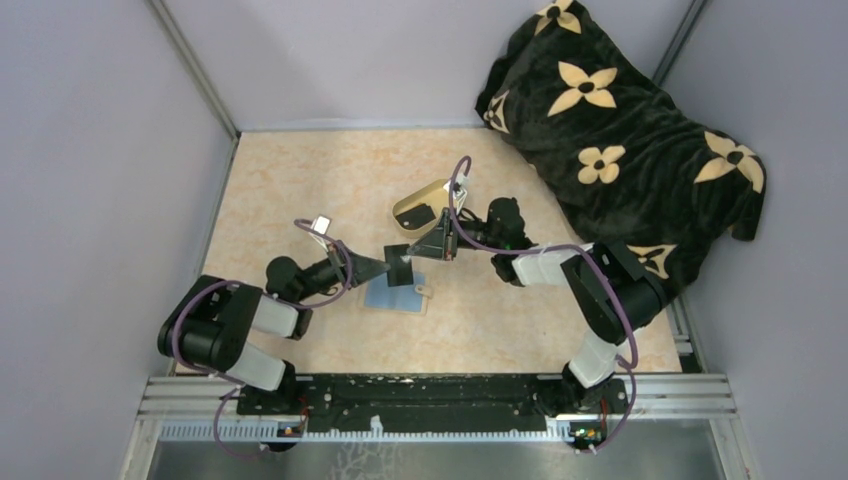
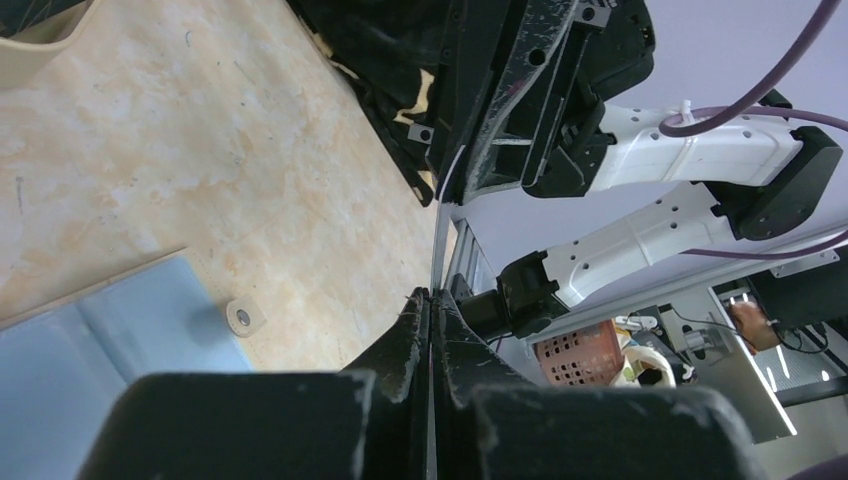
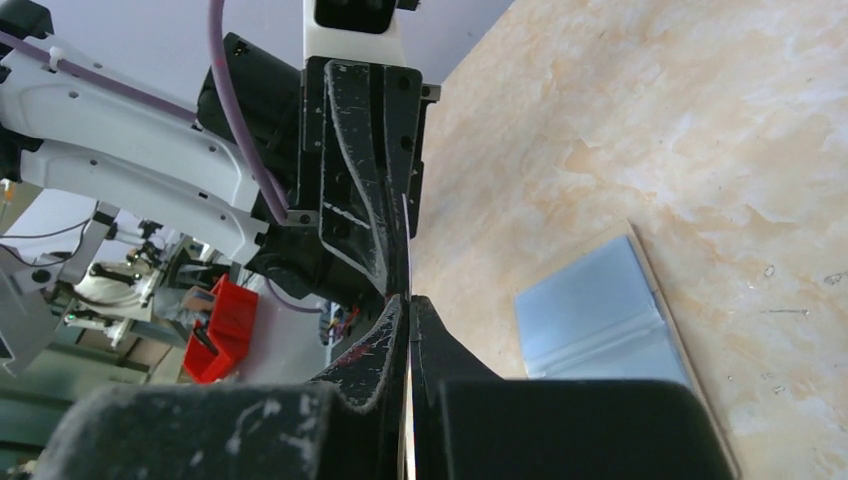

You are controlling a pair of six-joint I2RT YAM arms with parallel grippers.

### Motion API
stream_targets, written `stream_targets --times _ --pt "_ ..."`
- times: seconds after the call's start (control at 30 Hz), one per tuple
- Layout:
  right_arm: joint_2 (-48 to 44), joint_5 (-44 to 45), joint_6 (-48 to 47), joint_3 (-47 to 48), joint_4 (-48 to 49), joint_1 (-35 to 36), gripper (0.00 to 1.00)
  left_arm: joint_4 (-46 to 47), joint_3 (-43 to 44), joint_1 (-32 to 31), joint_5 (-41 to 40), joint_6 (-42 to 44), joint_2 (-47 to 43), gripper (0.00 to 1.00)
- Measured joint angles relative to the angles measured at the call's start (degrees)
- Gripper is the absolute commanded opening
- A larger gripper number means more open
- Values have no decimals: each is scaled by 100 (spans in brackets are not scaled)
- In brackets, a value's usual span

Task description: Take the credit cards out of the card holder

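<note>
A black credit card (image 1: 399, 268) hangs in the air between both arms, just above the open card holder (image 1: 395, 295). The left gripper (image 1: 388, 266) is shut on the card's left side. From the right, the right gripper (image 1: 425, 250) is shut on the same card. In each wrist view the card shows edge-on as a thin pale line (image 2: 437, 240) (image 3: 407, 250) running from one gripper (image 2: 431, 293) (image 3: 408, 298) to the other. The card holder (image 2: 90, 330) (image 3: 600, 320) lies flat, blue-grey faces up, its tan tab (image 2: 240, 318) to the right.
An oval cream-yellow dish (image 1: 405, 205) stands just behind the grippers with another black card (image 1: 422, 214) in it. A black blanket with cream flowers (image 1: 620, 130) fills the back right corner. Grey walls close in the table on the left and at the back.
</note>
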Motion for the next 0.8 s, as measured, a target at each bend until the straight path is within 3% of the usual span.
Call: stream_targets --times 0.13,0.37,0.53,0.8 --pt "105 -4 179 -11 155 -2 0 2 0 0 20 2 210 23" --pt "439 -63 1084 -334 1421 -468 0 0 -304 0 -157 173 -44 51" --pt "627 20 1878 -374 2468 -1200 0 2 -610 -4 -487 256 -555 53" --pt "551 243 2072 -376 2885 -1093 0 2 -769 -68 -1204 361 -1003 57"
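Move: The black card is pinched by both hands at once, its middle about 3 cm right of the left fingertips and some 3 cm back and 2 cm left of the right fingertips, near their height. From the right hand, the tan box with the freed cards lies about 10 cm ahead, 3 cm right and 15 cm below. The open card holder is roughly 8 cm back and 3 cm left of the right hand, at similar depth. The card, still pinched in the shut right fingers, is let go by the left ones, which open about halfway. The right hand then carries it roughly 6 cm forward and 6 cm right, towards the box, rising about 3 cm as its fingertips tip up, then eases slightly back at the end. The left hand dips a little, then backs off leftwards by some 2 cm and rises, turning slightly counter-clockwise. ##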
